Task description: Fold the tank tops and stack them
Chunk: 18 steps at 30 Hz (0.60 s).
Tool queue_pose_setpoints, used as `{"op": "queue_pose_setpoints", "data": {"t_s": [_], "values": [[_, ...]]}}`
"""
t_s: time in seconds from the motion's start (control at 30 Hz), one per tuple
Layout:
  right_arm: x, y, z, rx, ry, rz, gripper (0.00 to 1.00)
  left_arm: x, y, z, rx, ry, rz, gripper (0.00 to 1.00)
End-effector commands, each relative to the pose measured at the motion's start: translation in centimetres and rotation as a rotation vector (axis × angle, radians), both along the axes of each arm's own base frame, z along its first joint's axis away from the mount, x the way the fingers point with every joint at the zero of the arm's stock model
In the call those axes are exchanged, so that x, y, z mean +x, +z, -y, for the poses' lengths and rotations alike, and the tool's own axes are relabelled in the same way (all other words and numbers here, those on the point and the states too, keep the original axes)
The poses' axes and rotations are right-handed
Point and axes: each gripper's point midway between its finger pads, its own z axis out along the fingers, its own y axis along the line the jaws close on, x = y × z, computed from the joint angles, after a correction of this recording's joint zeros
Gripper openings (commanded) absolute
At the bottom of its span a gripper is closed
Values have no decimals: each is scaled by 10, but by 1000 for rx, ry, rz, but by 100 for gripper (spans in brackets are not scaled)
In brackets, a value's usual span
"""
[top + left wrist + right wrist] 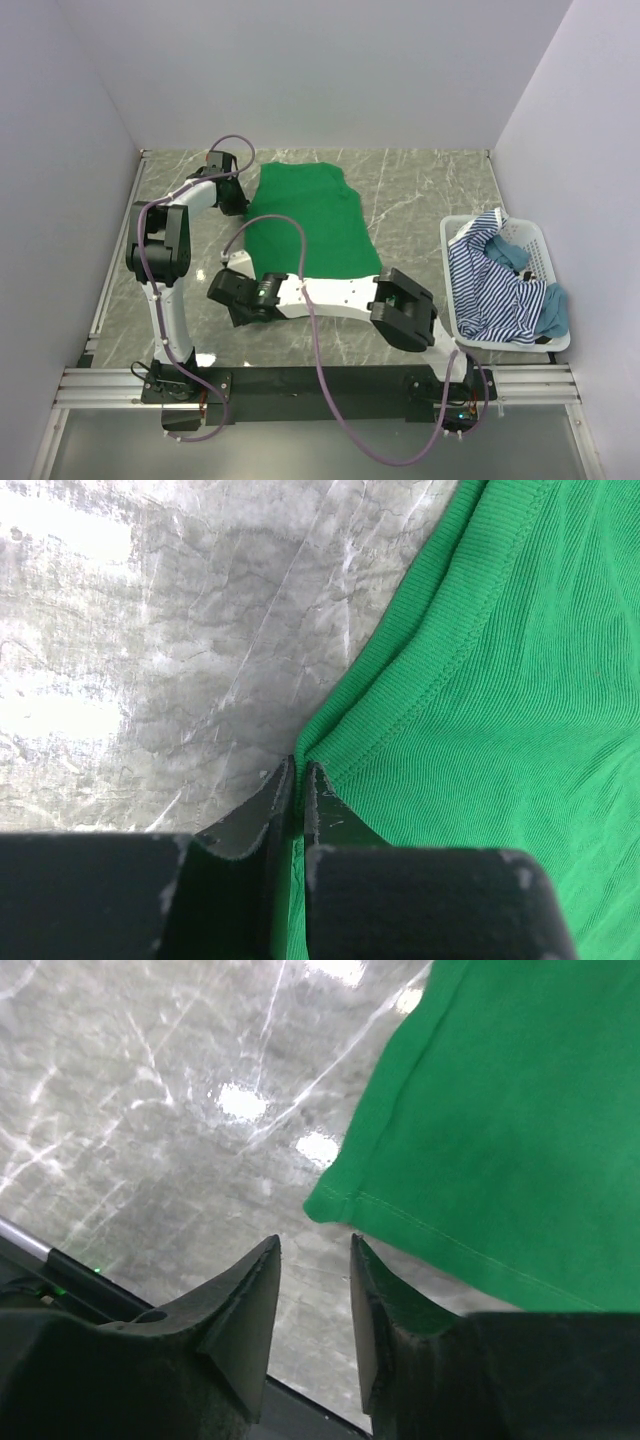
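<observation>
The bright green tank top point(305, 225) lies spread flat on the marble table, its straps toward the back wall. At its far left edge my left gripper point(236, 196) is shut on the ribbed armhole edge point(400, 720); green cloth shows between the fingers point(262, 820). My right gripper point(313, 1242) stands open just off the near-left hem corner point(335, 1205), nothing between its jaws. In the top view it point(230, 296) sits low at the table's near side. The striped tank top point(490, 290) and the teal one point(555, 312) are heaped in the basket.
A white slatted basket point(540, 238) stands at the right edge of the table. Grey walls close in the left, back and right. The black rail point(320, 380) with the arm bases runs along the near edge. Purple cables loop above the arms.
</observation>
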Motion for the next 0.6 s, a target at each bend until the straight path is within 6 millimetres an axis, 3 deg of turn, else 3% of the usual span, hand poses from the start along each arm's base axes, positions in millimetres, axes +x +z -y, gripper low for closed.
{"op": "queue_pose_setpoints", "data": {"t_s": [0.0, 0.23, 0.43, 0.47, 0.5, 0.57], "values": [[0, 8, -14, 15, -7, 22, 43, 1, 2, 1, 6, -14, 12, 3], [4, -22, -14, -75, -46, 48, 45, 1, 3, 2, -3, -16, 14, 1], [11, -31, 6, -133, -83, 94, 37, 1, 5, 3, -9, -13, 18, 1], [10, -32, 8, -143, -82, 95, 34, 1, 5, 4, -11, -12, 17, 1], [10, -31, 9, -148, -78, 99, 18, 0, 5, 4, -13, -12, 17, 1], [8, -27, 12, -147, -75, 108, 1, -1, 5, 3, -11, -7, 14, 1]]}}
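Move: The green tank top's near-left hem corner lies almost straight under the open right hand, some 5 cm down and about 1 cm farther out. From that same hand, the edge held by the left hand is roughly 31 cm ahead and 2 cm right; the tank top's middle is about 20 cm ahead and 17 cm right. The left hand has the hem corner about 31 cm back and 2 cm to its left, at its own height. The tank top's near-left hem corner gets pinched by the right hand, which sinks about 4.5 cm almost straight down onto it, its left side tipping down by some 10 degrees. It edges a centimetre left on the way and comes back, then the part-open fingers shut on the cloth near the bottom. The left hand stays still, keeping its pinch on the far-left edge. ##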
